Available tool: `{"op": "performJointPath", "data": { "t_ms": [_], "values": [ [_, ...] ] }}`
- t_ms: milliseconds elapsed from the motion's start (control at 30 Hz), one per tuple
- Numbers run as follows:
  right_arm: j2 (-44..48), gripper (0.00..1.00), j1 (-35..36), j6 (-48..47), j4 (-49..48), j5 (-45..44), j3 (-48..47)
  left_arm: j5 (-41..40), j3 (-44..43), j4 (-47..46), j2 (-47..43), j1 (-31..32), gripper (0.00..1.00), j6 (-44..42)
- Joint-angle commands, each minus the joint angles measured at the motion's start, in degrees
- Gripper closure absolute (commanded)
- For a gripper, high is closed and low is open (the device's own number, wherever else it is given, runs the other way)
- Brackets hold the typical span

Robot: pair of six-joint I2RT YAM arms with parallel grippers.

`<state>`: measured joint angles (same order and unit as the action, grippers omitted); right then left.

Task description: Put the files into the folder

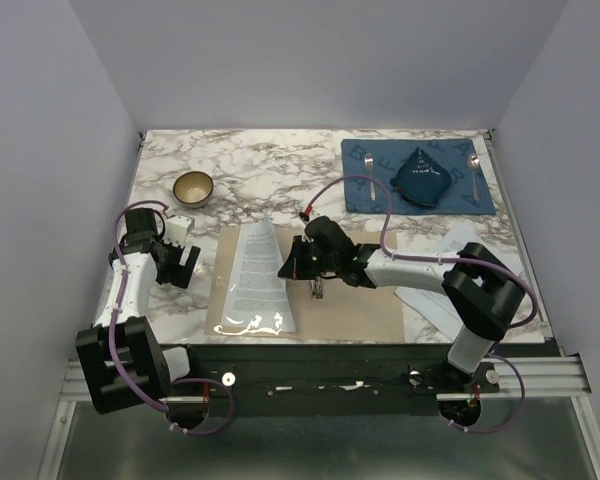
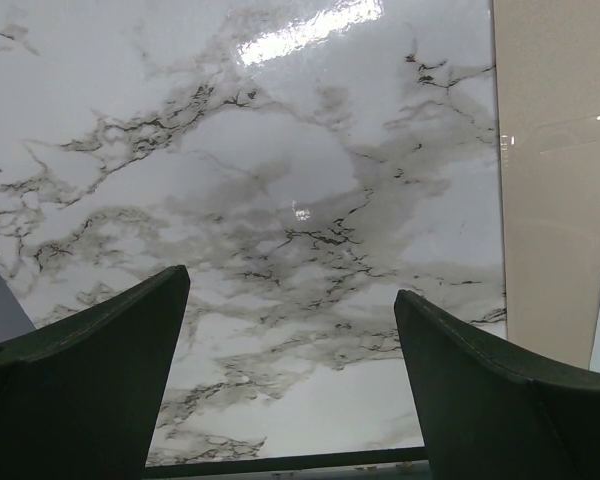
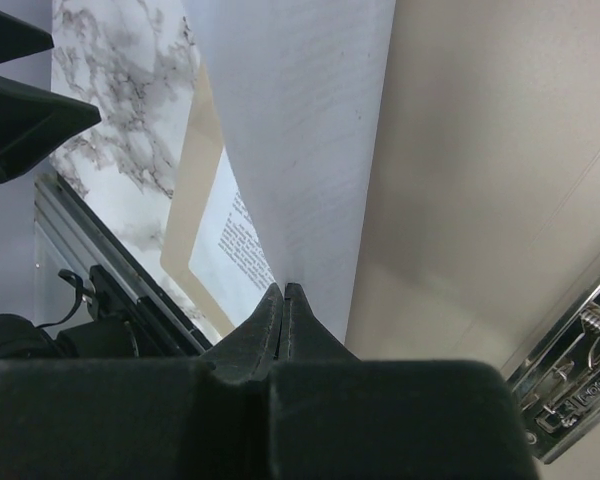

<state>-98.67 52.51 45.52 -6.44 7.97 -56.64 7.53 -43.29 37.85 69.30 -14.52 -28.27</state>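
The tan folder [image 1: 365, 305] lies open flat at the table's near edge, with its metal clip [image 1: 320, 290] on the spine. My right gripper [image 1: 286, 268] is shut on the edge of one white printed file [image 1: 255, 278], which curls over the folder's left leaf. In the right wrist view the sheet [image 3: 300, 130] rises from the closed fingertips [image 3: 283, 289], with the folder [image 3: 480, 200] and clip [image 3: 575, 370] to its right. More files [image 1: 430, 300] lie on the table under the right arm. My left gripper [image 1: 180, 256] hovers open and empty over bare marble [image 2: 290, 285], left of the folder.
A gold-brown bowl [image 1: 193, 187] stands at the back left. A blue placemat [image 1: 375, 190] at the back right carries a folded dark blue cloth [image 1: 423, 178] and a spoon [image 1: 473, 168]. A metal rail [image 1: 330, 380] runs along the near edge.
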Motion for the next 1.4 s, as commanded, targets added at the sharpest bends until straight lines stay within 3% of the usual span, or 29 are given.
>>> {"op": "performJointPath", "data": {
  "t_ms": [0,300,633,1067,1367],
  "values": [
    [-2.31,0.99,0.75,1.33,-2.26,-1.46,1.18,-0.24,-1.27,2.06,-1.01,-0.07,0.01,-2.05],
    [-7.58,0.99,0.57,-4.47,1.07,1.61,-6.63,-0.67,-2.41,2.94,-0.83,0.2,0.01,-1.7],
    [-9.7,0.99,0.31,-5.44,2.13,2.84,-9.28,-0.94,-2.5,3.02,-0.39,0.11,0.01,-1.79],
    [-4.6,0.99,0.66,4.22,-1.12,-2.86,1.09,-0.85,-2.15,2.5,-0.3,0.2,0.01,-1.7],
    [-5.65,0.99,0.75,10.2,-3.06,-3.92,0.22,-0.94,-2.15,2.76,-0.92,0.29,0.01,-1.61]
  ]
}}
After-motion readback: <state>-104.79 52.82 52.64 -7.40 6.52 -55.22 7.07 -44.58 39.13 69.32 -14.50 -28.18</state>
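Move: The right hand, shut on the right edge of a printed sheet, has the middle of the folder's left half about 7 cm to its left, level with it fore and aft and some 6 cm below. The metal clip lies about 9 cm to its right, with no forward offset; the bowl stands roughly 28 cm left and 30 cm ahead. From the open left hand, that half's middle is about 19 cm to the right and 5 cm down. Keeping its pinch on the sheet's right edge, the right hand dips nearly 3 cm towards the folder, then swings about 3 cm left with a small rise and a slight forward shift. It then draws back to the right and a little towards the base while sinking, ending about 5 cm lower than it began, the wrist tipping down some 5 to 10 degrees and finishing slightly clockwise, to lay the sheet square on the folder's left half. ##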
